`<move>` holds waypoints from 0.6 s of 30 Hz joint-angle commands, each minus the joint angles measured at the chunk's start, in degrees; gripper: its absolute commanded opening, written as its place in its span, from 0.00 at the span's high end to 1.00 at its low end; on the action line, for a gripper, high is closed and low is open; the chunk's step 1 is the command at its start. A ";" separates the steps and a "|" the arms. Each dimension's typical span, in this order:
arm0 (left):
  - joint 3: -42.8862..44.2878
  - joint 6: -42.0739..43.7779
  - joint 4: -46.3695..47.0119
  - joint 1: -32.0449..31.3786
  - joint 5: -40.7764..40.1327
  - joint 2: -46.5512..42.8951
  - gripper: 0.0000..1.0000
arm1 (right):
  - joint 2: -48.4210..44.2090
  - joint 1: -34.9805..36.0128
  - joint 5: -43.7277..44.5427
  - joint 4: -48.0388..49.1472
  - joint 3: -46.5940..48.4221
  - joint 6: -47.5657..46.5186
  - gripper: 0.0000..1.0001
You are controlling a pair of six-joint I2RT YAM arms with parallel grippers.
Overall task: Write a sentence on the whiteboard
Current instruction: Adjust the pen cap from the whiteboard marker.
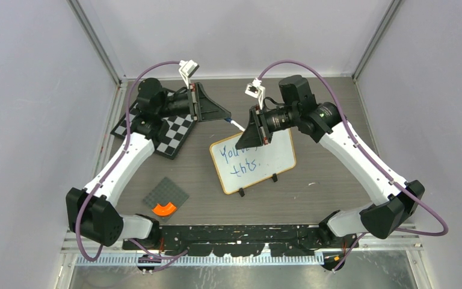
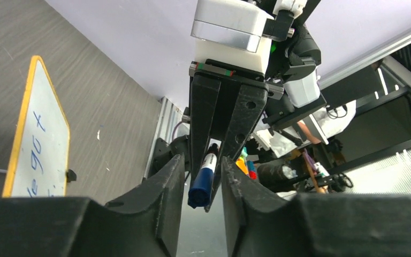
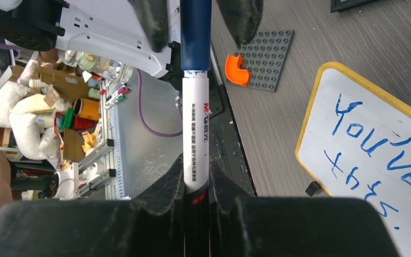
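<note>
The whiteboard [image 1: 252, 159] stands mid-table, wooden-framed, with blue handwriting on it; it also shows as the whiteboard [image 2: 37, 144] and the whiteboard [image 3: 374, 150]. My right gripper [image 1: 248, 133] is shut on a white marker [image 3: 196, 134], and the marker's blue cap [image 2: 200, 187] points at the left arm. My left gripper [image 2: 202, 159] stands just behind the board with one finger on each side of that cap. A narrow gap shows on both sides of the cap, so it is open. The same left gripper [image 3: 199, 40] appears at the top of the right wrist view.
A black-and-white chessboard [image 1: 174, 129] lies at the back left under the left arm. A grey studded baseplate [image 1: 166, 195] with an orange curved piece [image 1: 164, 209] sits near the front left. Grey walls enclose the table.
</note>
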 commanded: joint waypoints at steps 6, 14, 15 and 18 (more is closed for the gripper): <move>-0.58 0.64 3.15 -1.57 1.16 -0.48 0.97 | 0.29 0.05 -1.15 5.10 0.68 3.36 1.00; -2.19 -0.44 5.01 -3.24 0.20 -0.17 1.00 | 1.41 0.52 -2.16 6.84 2.30 4.10 1.00; -2.34 -0.45 5.09 -3.73 0.27 -0.01 1.00 | 1.56 0.79 -2.12 6.91 2.50 4.02 1.00; -2.57 -0.30 5.05 -5.13 0.32 0.69 1.00 | 2.23 1.78 -1.88 6.87 3.15 3.74 1.00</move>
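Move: The marker's blue cap lies just off the left fingertips, about 2 cm to that hand's right and level with it, already between the open fingers. The right gripper holding the marker is about 6 cm to the left hand's right, 5 cm back and 5 cm lower; the whiteboard lies some 10 cm to its right, 2 cm ahead and 36 cm down. From the right hand, the cap is roughly 5 cm left, 4 cm ahead and 4 cm higher. Almost in place, easing only about half a centimetre to the right towards the right gripper, the left hand closes its fingers from under half open until they pinch the sides of the blue cap, then keeps that grip and seems to bear in against the marker. The right hand keeps its hold on the barrel and stays put, its wrist tilting barely. ##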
